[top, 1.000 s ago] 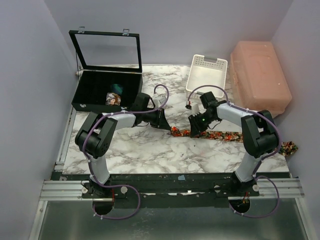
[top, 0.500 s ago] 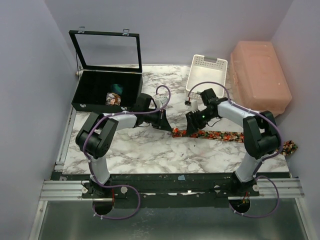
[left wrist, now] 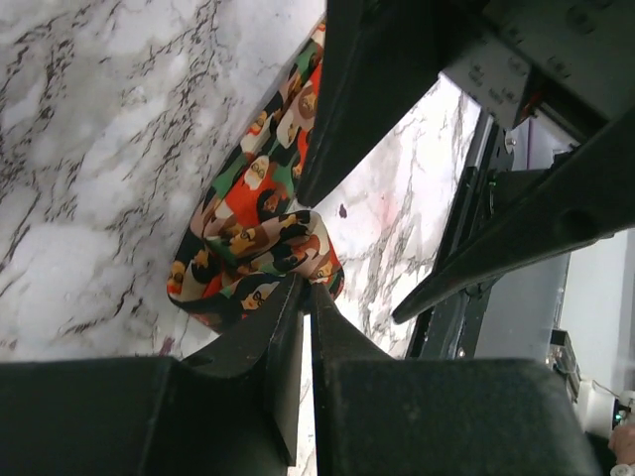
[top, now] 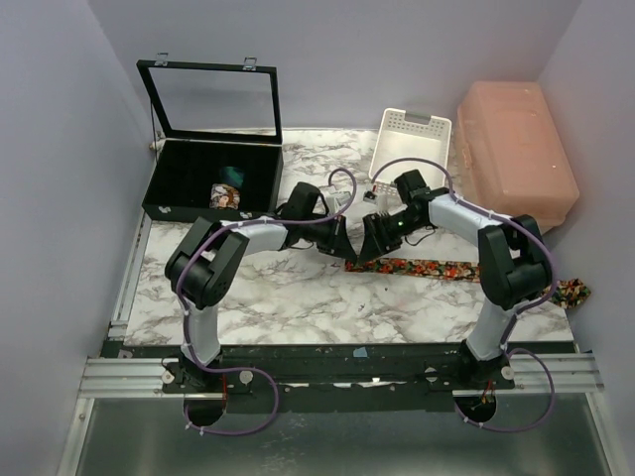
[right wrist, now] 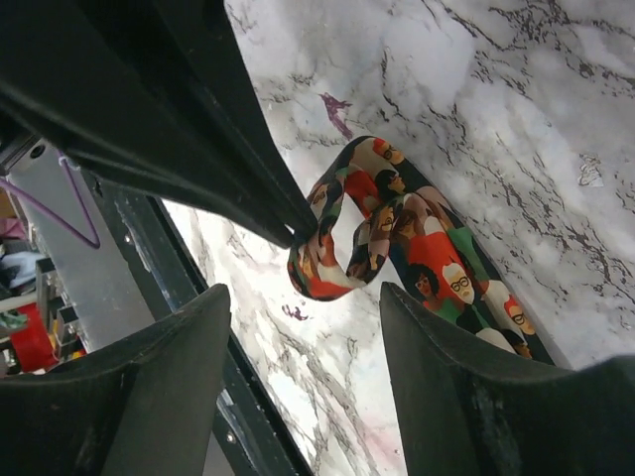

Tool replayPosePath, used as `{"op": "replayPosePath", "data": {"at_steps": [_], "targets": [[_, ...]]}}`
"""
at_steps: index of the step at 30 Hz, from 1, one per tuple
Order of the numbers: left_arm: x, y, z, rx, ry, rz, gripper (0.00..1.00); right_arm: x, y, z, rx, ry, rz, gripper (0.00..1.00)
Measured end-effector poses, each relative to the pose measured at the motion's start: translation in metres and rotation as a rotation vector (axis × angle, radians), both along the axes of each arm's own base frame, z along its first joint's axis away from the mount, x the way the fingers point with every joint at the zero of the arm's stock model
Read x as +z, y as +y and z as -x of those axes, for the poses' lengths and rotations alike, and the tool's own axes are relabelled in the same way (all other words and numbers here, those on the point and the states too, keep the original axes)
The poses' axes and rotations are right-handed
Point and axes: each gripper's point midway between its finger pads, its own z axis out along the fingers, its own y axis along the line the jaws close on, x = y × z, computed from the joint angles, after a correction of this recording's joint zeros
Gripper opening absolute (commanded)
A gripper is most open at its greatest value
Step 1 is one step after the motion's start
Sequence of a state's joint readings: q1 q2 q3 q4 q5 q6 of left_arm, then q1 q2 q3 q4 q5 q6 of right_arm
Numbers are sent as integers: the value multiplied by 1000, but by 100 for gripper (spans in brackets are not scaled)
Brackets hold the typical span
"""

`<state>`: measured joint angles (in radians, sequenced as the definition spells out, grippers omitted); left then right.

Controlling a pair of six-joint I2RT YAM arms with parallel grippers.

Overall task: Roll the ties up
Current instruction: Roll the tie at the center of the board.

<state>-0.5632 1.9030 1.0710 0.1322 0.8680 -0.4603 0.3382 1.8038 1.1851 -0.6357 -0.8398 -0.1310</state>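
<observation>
A narrow tie (top: 437, 268) with a red, orange and green face print lies across the marble table, its right end (top: 571, 292) at the table's right edge. Its left end is curled into a small loose loop (left wrist: 253, 248). My left gripper (left wrist: 306, 288) is shut on the edge of that loop, also seen from above (top: 342, 250). My right gripper (top: 372, 248) is just right of it, open, with its fingers on either side of the loop (right wrist: 342, 248) and not touching it. The left gripper's fingers (right wrist: 198, 129) reach in from the upper left of the right wrist view.
An open black case (top: 189, 193) at the back left holds a rolled patterned tie (top: 226, 195) and a teal one (top: 232, 176). A white slotted basket (top: 410, 149) and a pink lidded box (top: 516, 154) stand at the back right.
The left gripper moved right to the tie's left end and shut on it. The right gripper opened and shifted left and back, over the curled end.
</observation>
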Motion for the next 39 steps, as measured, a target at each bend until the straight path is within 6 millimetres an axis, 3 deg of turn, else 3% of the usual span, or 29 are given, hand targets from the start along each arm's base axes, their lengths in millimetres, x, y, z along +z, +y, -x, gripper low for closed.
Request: {"op": "replayPosePath", "data": {"at_steps": [8, 10, 15, 18, 20, 23, 29, 34, 39], "targets": [[-3, -9, -2, -11, 9, 0, 11, -20, -3, 0, -15, 49, 40, 35], [-4, -9, -1, -10, 14, -2, 14, -24, -4, -2, -22, 49, 54, 30], [-4, -6, -3, -10, -10, 1, 49, -30, -11, -6, -34, 34, 88, 21], [0, 7, 0, -9, -77, 4, 74, -36, -18, -9, -35, 25, 111, 11], [5, 13, 1, -21, -154, 7, 83, -43, -22, -9, -29, 29, 128, 10], [15, 22, -2, -41, -312, 6, 88, -60, -28, -5, -15, 70, 157, 8], [8, 24, -1, -109, -515, -8, 91, -63, -27, -3, 15, 108, 139, 8], [-11, 30, 22, -187, -595, -31, 91, -62, -26, -2, 52, 127, 104, 9], [-5, 33, 52, -267, -733, -5, 92, -63, -22, 12, 93, 178, 56, 9]]}}
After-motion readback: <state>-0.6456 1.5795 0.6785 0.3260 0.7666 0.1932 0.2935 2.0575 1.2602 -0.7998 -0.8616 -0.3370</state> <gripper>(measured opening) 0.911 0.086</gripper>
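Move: The left hand already pinches the tie's rolled end, whose middle sits roughly 2 cm to its right and 3 cm lower. The right hand hovers partly open over that end: it is straight below by about 5 cm. From the right hand, the middle of the flat tie strip is some 15 cm right, level in reach and 7 cm down; the white basket is about 27 cm ahead, 12 cm right and 5 cm lower. The right hand comes down about 6 cm and drifts some 3 cm to its right as its fingers close, pinching the folded layers of the tie just right of the loop at the rolled end, then keeps that grip low at the board with a slight draw back. The left hand holds on at first, then opens wide, lets go of the rolled end, and backs off about 5 cm towards the base and a few centimetres left, rolling some 40 degrees so that its forward side rises. ##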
